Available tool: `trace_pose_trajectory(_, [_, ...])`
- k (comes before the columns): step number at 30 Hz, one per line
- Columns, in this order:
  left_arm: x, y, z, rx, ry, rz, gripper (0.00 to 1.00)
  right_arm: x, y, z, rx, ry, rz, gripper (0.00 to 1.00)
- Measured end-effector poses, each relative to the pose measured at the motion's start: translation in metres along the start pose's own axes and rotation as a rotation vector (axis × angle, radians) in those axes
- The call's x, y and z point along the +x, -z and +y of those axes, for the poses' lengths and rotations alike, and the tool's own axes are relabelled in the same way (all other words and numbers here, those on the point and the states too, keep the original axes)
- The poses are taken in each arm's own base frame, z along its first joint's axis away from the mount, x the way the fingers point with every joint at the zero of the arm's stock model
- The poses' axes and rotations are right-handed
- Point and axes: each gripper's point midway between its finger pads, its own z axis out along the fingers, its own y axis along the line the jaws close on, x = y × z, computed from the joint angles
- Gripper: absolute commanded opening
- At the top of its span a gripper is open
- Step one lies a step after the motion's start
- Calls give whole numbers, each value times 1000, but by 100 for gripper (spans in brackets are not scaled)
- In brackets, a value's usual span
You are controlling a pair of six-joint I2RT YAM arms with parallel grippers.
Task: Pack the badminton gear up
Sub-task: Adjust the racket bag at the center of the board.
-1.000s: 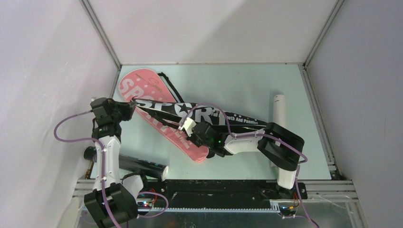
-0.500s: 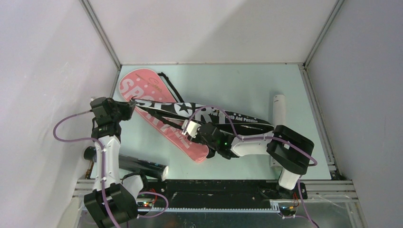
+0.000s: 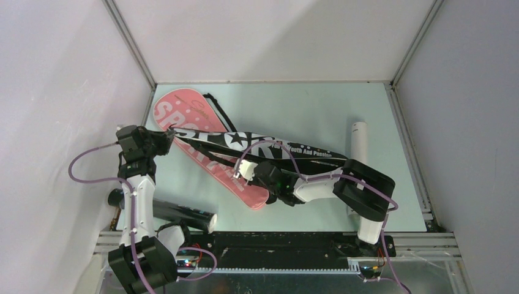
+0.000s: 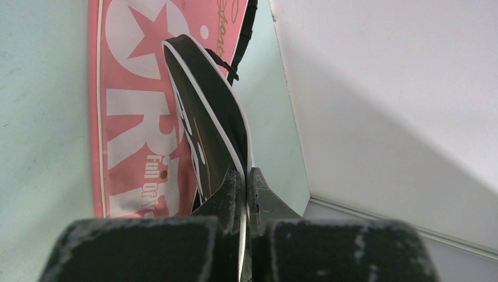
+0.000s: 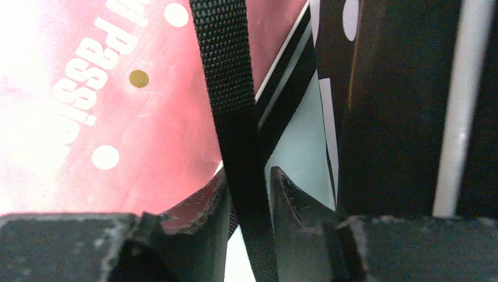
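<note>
A pink "SPORT" cover lies flat and slantwise at the table's left. Above it a black "SPORT" cover is held up on edge, reaching toward the right. My left gripper is shut on that cover's white-piped rim, seen close in the left wrist view as black cover over pink cover. My right gripper sits low at the black cover's middle. In the right wrist view a black webbing strap runs between its parted fingers, right gripper open, with a gap beside the strap.
A white shuttle tube lies at the right of the table, partly under the right arm. A black tube lies along the near edge by the left arm's base. Walls close in on the left, back and right.
The right gripper's jaws have parted from shut, and the hand has shifted slightly along the black cover. The left arm and its hold have not moved.
</note>
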Motion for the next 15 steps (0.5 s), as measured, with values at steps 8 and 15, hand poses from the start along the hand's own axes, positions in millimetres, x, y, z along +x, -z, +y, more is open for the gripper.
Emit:
trace_pose_trajectory(8, [0,0,0,-2,-2,-3,0,3,7,-1,-5,-4,21,0])
trace_pose_trajectory(15, [-1,0,2,-8,-10,-9,0,-67,68,-37,1,-108,-173,0])
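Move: The black strap already runs between the right hand's half-open fingers, right at its hand point. From there the middle of the black racket bag lies about 8 cm ahead and 8 cm to the right, a little higher; the middle of the pink racket bag lies some 9 cm ahead, 7 cm to the left and 2 cm lower. From the left hand, which still holds the black bag's wide end up, that strap lies roughly 7 cm back, 17 cm to the right and 17 cm below. Staying low beside the pink bag, the right hand first shuts its fingers fully and pinches the black strap, then pulls it about 10 cm up with gathering speed, easing some 2 cm back as it goes and rolling its left side up by roughly 10 degrees near the end. The left hand stays in place throughout, its shut fingers keeping hold of the black bag's wide end above the pink bag. ##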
